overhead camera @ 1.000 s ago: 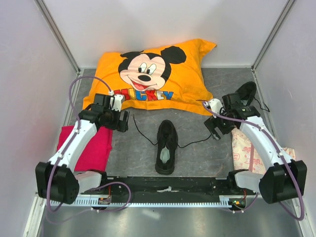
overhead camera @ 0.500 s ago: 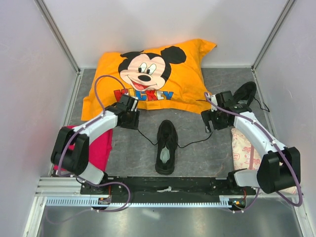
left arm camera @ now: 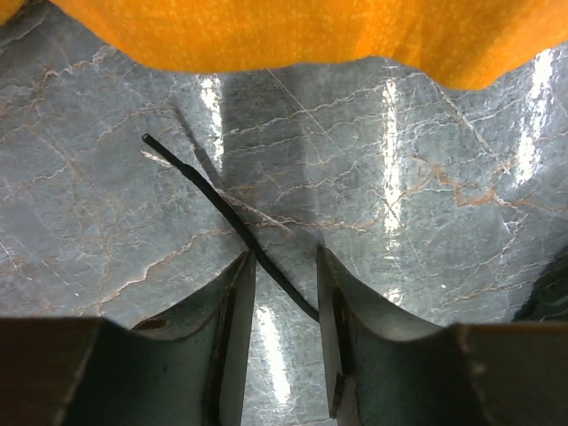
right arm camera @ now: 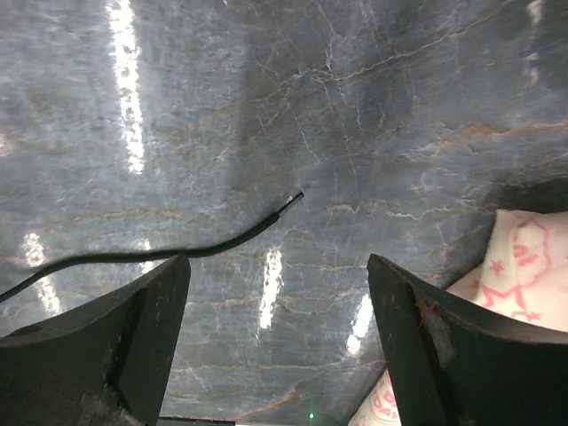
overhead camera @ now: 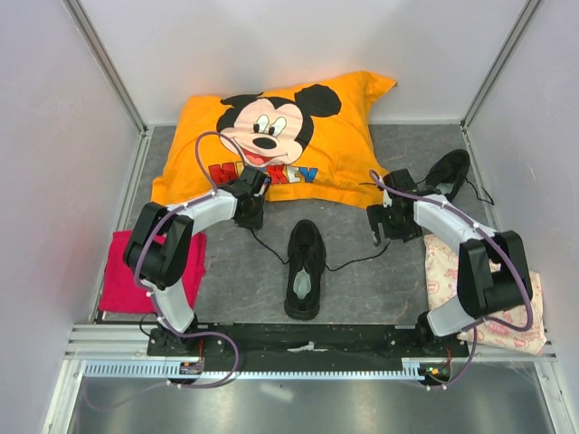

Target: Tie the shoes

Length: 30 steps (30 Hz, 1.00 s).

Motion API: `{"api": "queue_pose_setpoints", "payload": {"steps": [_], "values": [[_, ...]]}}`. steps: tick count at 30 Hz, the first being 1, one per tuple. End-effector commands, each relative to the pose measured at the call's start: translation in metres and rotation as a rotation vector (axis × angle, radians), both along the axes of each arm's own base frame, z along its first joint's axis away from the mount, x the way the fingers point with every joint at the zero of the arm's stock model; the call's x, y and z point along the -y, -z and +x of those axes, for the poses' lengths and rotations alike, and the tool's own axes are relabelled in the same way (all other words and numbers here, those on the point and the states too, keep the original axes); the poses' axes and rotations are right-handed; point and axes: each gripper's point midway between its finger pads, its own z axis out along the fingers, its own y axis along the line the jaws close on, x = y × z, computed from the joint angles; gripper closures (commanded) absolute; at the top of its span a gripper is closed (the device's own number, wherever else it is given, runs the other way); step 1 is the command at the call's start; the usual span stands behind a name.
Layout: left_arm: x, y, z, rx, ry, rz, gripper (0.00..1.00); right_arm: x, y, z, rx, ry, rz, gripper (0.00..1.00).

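Note:
One black shoe point(overhead camera: 305, 269) lies in the middle of the grey floor, toe pointing away, pale insole showing. The second shoe point(overhead camera: 450, 172) lies at the back right. My left gripper point(overhead camera: 249, 215) is low over the end of the left lace point(left arm camera: 213, 200). Its jaws are a narrow gap apart, and the lace runs diagonally between the fingertips point(left arm camera: 235, 302) without being clamped. My right gripper point(overhead camera: 386, 226) is wide open over the floor. The tip of the right lace point(right arm camera: 266, 222) lies just ahead of its left finger point(right arm camera: 133, 337), not between the jaws.
An orange Mickey Mouse pillow point(overhead camera: 280, 136) fills the back, its edge close above the left gripper point(left arm camera: 266, 35). A red cloth point(overhead camera: 122, 276) lies at left. A pale printed cloth point(overhead camera: 448, 271) lies at right and also shows in the right wrist view point(right arm camera: 524, 257). Walls stand on three sides.
Both arms have swung inward and down toward the lace ends: the left gripper moved right, the right gripper moved left. The shoes and laces have not moved.

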Motion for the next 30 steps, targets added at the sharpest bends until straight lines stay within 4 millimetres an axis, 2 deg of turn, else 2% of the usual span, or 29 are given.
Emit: {"api": "queue_pose_setpoints", "payload": {"steps": [1,2,3,5,7,10,12,16,17,19,21,22,23,24,25,26,28,30], "values": [[-0.006,0.016,-0.002,-0.029,-0.07,0.03,0.6,-0.004,0.013,0.004,-0.028,0.057,0.012,0.12],[-0.006,0.022,-0.004,-0.043,-0.07,0.032,0.63,-0.005,0.018,0.003,-0.038,0.061,0.017,0.13],[-0.006,0.024,-0.005,-0.053,-0.07,0.032,0.71,-0.007,0.02,0.003,-0.042,0.067,0.023,0.14],[-0.005,0.03,-0.007,-0.071,-0.071,0.03,0.76,-0.009,0.027,0.003,-0.053,0.08,0.033,0.18],[-0.003,0.031,-0.006,-0.074,-0.07,0.026,0.78,-0.011,0.032,0.004,-0.065,0.086,0.036,0.2],[0.003,0.03,-0.006,-0.079,-0.053,-0.001,0.92,-0.015,0.041,0.004,-0.091,0.101,0.051,0.26],[0.004,0.03,-0.008,-0.088,-0.05,-0.01,0.98,-0.014,0.049,0.001,-0.118,0.111,0.046,0.28],[0.006,0.029,-0.009,-0.089,-0.043,-0.015,0.98,-0.017,0.061,-0.007,-0.164,0.107,0.061,0.38],[0.006,0.029,-0.008,-0.089,-0.042,-0.017,0.98,-0.018,0.063,-0.007,-0.171,0.108,0.063,0.46],[0.009,0.028,-0.009,-0.089,-0.031,-0.033,0.98,-0.022,0.063,-0.007,-0.181,0.095,0.083,0.55],[0.013,0.027,-0.01,-0.088,-0.009,-0.056,0.99,-0.026,0.059,-0.003,-0.182,0.079,0.101,0.69],[0.015,0.021,-0.01,-0.074,0.001,-0.074,0.99,-0.03,0.057,-0.002,-0.183,0.057,0.122,0.86],[0.016,0.019,-0.012,-0.07,0.016,-0.086,0.98,-0.031,0.052,0.001,-0.174,0.055,0.135,0.95],[0.02,0.014,-0.012,-0.058,0.027,-0.107,0.99,-0.033,0.048,0.003,-0.168,0.045,0.146,1.0],[0.022,0.001,-0.009,-0.021,0.039,-0.127,0.98,-0.035,0.045,0.004,-0.167,0.028,0.167,1.0],[0.025,-0.003,-0.013,-0.02,0.056,-0.154,0.99,-0.036,0.036,0.008,-0.147,0.02,0.178,1.0],[0.03,-0.02,-0.009,0.042,0.088,-0.187,0.98,-0.035,0.025,0.016,-0.11,0.009,0.197,1.0],[0.034,-0.047,-0.011,0.116,0.128,-0.237,0.99,-0.04,0.001,0.028,-0.036,-0.01,0.24,1.0]]}}
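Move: The shoe's left lace already runs between the left hand's half-open fingers, right at the hand point and about 1 cm lower; the orange pillow's middle is about 25 cm ahead and 6 cm right, the shoe some 12 cm back and 13 cm right. Under the right hand, the right lace end lies about 5 cm down and 1 cm left, with the shoe about 9 cm back and 21 cm left, and the other shoe 20 cm ahead and 15 cm right. The left hand stays low over its lace, edging less than 1 cm forward and right as its fingers shut and pinch it a few centimetres short of the tip, then begins to draw it right and back by about 1 cm. Meanwhile the right hand sinks about 4 cm, nearly straight down onto its lace end, tipping a little, closes from wide open to shut with only the tip poking out beyond the fingers, and shifts about 2 cm left towards the shoe. ##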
